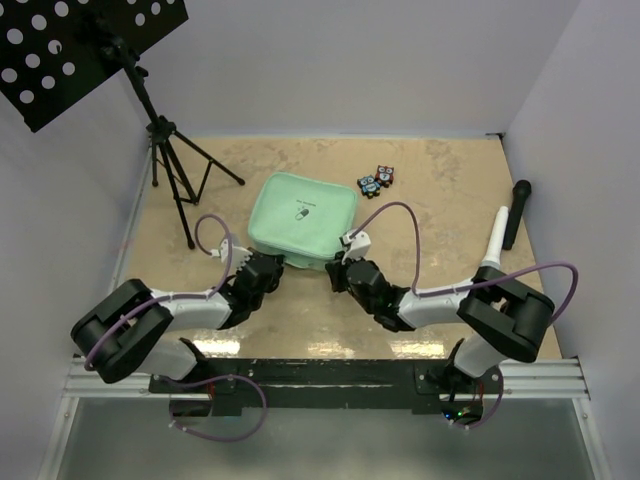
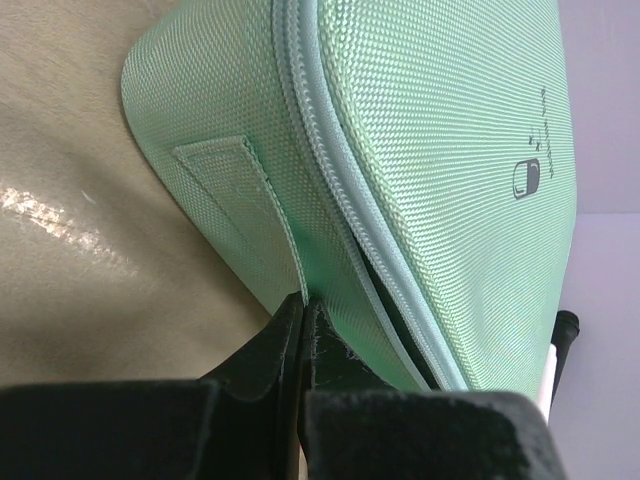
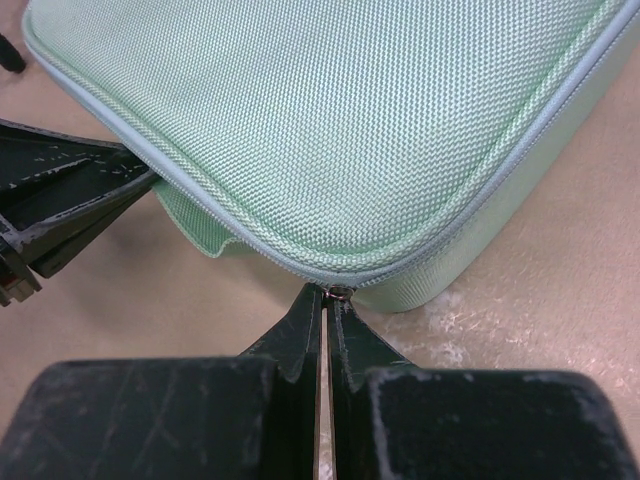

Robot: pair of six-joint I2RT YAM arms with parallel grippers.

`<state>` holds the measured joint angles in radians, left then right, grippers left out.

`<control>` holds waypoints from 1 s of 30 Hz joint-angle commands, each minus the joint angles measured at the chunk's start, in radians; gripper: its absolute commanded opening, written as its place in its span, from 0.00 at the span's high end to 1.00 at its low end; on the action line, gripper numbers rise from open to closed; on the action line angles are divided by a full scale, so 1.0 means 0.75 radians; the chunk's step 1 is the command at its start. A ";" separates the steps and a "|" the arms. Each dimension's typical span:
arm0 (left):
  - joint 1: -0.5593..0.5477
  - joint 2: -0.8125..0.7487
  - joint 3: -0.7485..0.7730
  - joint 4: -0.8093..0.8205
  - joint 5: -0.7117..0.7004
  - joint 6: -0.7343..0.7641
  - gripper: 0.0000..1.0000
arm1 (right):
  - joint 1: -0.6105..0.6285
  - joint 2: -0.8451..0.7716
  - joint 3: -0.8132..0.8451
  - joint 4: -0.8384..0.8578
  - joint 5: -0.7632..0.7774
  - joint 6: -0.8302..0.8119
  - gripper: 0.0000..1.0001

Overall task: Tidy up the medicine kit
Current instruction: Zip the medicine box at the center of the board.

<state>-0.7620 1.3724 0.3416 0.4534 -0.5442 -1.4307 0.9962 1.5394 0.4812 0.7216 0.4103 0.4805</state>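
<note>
The medicine kit (image 1: 303, 218) is a mint-green zip case lying flat mid-table with its lid down. My left gripper (image 1: 268, 270) is at the middle of its near edge. In the left wrist view the gripper (image 2: 303, 302) is shut on the kit's green fabric strap (image 2: 268, 205). A dark gap shows along the zip (image 2: 392, 290) beside it. My right gripper (image 1: 341, 268) is at the kit's near edge. In the right wrist view the gripper (image 3: 328, 291) is shut on the small metal zip pull (image 3: 340, 292). The zip (image 3: 520, 160) looks closed to the right of the pull.
Two small colourful figures (image 1: 377, 180) lie just beyond the kit's far right corner. A black cylinder (image 1: 519, 212) lies near the right wall. A black tripod (image 1: 172, 170) with a perforated black plate (image 1: 70, 50) stands at the far left.
</note>
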 commanded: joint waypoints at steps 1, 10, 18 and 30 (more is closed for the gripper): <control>-0.133 0.072 0.031 -0.028 0.409 -0.007 1.00 | 0.075 0.036 0.174 0.153 -0.252 -0.062 1.00; -0.162 0.089 0.046 -0.018 0.398 -0.017 1.00 | 0.093 0.079 0.219 0.255 -0.543 -0.180 1.00; -0.170 0.066 0.033 -0.032 0.370 -0.035 1.00 | 0.093 0.119 0.273 0.177 -0.551 -0.195 1.00; -0.160 -0.038 0.054 -0.222 0.255 -0.044 1.00 | 0.095 -0.070 0.103 -0.045 -0.559 -0.144 0.39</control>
<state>-0.8574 1.3640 0.3649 0.4126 -0.4267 -1.4609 1.0435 1.5986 0.5873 0.6533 0.0998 0.3386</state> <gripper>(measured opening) 0.018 0.549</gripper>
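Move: The right gripper already pinches the zipper pull at the medicine box's near right corner. The fabric tab, where the pull is to go, is about 11 cm to its left and 1 cm ahead. The medicine box's middle is some 11 cm ahead and 7 cm left, the owl toys about 19 cm ahead and 9 cm right, down on the table. The left gripper already holds the tab, with the zipper pull roughly 11 cm to its right and 1 cm back. Draw the zipper pull left along the box's near seam with the right gripper, about 5.5 cm and slightly back, turning counter-clockwise. Meanwhile keep the left gripper shut on the tab and bring it some 5 cm right and about 3 cm back, towards the pull. Then hold, open the right fingers to release the pull, and back the right hand off 2 to 3 cm. ##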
